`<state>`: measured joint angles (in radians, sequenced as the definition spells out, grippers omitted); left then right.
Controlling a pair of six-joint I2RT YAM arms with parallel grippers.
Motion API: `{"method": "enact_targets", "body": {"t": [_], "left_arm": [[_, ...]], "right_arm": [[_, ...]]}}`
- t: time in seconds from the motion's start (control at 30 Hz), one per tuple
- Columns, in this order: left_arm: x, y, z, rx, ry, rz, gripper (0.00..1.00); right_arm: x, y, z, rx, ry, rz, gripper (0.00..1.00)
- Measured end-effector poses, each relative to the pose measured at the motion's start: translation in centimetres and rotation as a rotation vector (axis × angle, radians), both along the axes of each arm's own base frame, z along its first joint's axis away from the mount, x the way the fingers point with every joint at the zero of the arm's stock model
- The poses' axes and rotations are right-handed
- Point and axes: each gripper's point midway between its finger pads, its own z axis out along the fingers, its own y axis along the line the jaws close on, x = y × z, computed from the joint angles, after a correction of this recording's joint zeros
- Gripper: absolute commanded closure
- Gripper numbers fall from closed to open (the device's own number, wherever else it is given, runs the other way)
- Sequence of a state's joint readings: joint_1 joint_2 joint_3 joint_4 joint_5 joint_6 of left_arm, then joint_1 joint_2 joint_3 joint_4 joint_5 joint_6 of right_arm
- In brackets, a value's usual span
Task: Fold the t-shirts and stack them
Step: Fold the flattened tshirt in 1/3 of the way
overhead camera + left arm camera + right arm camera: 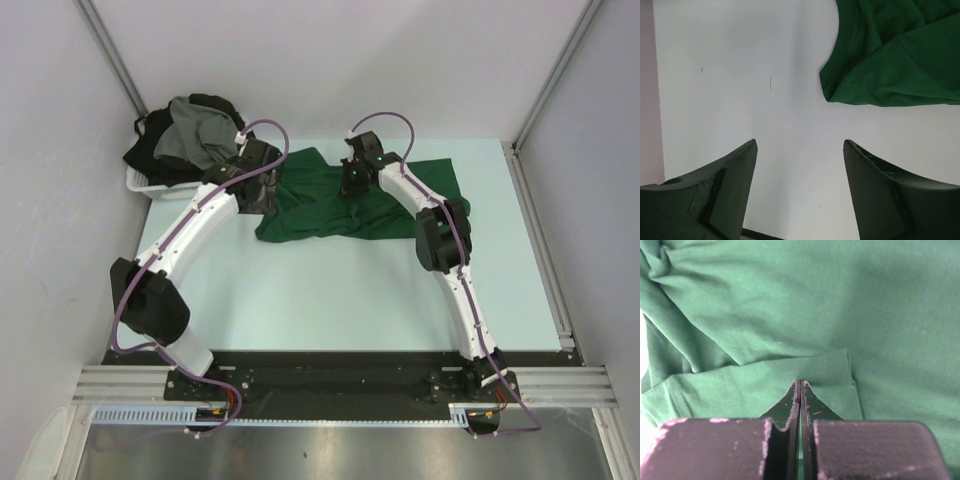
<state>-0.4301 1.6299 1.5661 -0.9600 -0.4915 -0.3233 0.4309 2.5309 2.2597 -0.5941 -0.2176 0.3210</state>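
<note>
A dark green t-shirt [330, 205] lies crumpled and partly spread on the table at the back centre. My right gripper [350, 185] is down on its middle. In the right wrist view the right gripper [800, 382] is shut, its tips empty over the green t-shirt [790, 300], just left of a hemmed edge. My left gripper [262, 192] hovers at the shirt's left edge. In the left wrist view the left gripper [800, 142] is open over bare table, with the green t-shirt [890, 55] ahead to the right and apart from its fingers. A grey t-shirt [195, 130] and black t-shirts [150, 150] are heaped in the basket.
The white plastic basket [140, 182] stands at the back left corner against the wall. Walls close in the table on the left, back and right. A metal rail [540, 250] runs along the right edge of the light table [330, 300].
</note>
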Motion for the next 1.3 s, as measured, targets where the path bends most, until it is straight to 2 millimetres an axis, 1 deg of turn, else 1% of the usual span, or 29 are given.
{"method": "enact_targets", "body": {"t": [0.23,0.3,0.37,0.4,0.43,0.5,0.57,0.77,0.93,1.1,1.3], "left_arm": [[0.0,0.0,0.0,-0.002,0.001,-0.001,0.25],[0.0,-0.1,0.0,-0.004,0.002,-0.002,0.25],[0.0,-0.1,0.0,-0.005,0.003,-0.004,0.25],[0.0,-0.1,0.0,-0.007,0.003,-0.005,0.25],[0.0,-0.2,-0.1,-0.007,0.003,-0.005,0.25],[0.0,-0.2,-0.1,-0.011,0.006,-0.008,0.25],[0.0,-0.3,-0.2,-0.015,0.009,-0.011,0.25],[0.0,-0.6,-0.5,-0.020,0.019,-0.018,0.25],[0.0,-0.6,-0.5,-0.021,0.021,-0.019,0.25],[0.0,-0.6,-0.6,-0.021,0.021,-0.018,0.25],[0.0,-0.6,-0.5,-0.022,0.021,-0.019,0.25]], "right_arm": [[0.5,0.2,0.5,0.008,-0.015,0.000,1.00],[0.7,0.4,1.1,0.017,-0.025,0.003,1.00],[1.0,0.8,2.1,0.031,-0.045,0.007,0.99],[1.3,1.0,2.6,0.040,-0.058,0.008,0.80],[1.5,1.1,3.2,0.046,-0.069,0.007,0.71],[1.9,1.2,4.0,0.057,-0.084,-0.001,0.63],[2.1,1.1,4.2,0.048,-0.094,-0.006,0.60],[2.1,-0.3,3.4,0.008,-0.079,-0.017,0.59],[2.9,-2.0,3.3,-0.002,-0.088,-0.031,0.59],[3.5,-3.3,2.6,-0.016,-0.084,-0.041,0.58],[2.5,-3.5,0.5,-0.028,-0.033,-0.027,0.59]]}}
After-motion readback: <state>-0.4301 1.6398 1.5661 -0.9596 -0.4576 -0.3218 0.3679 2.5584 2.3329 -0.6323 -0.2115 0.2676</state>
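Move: Under 3 cm below the shut right fingertips lies the folded-over flap of the green t-shirt, its corner some 4 cm ahead and 2 cm to their right. The t-shirt's near edge runs about 10 cm back, straight behind the hand, and its near left corner lies as far back and roughly 18 cm to the left. From the waiting left hand, the flap corner is about 18 cm ahead, 19 cm to the right and 17 cm below. Rising some 4 cm off the t-shirt, the right hand edges forward and opens its shut fingers to about two fifths. It then swings about 5 cm to the right, still easing forward, and sinks some 3 cm towards the flap corner, drawing slightly back at the last, with the open tips ending either side of the flap's edge. ##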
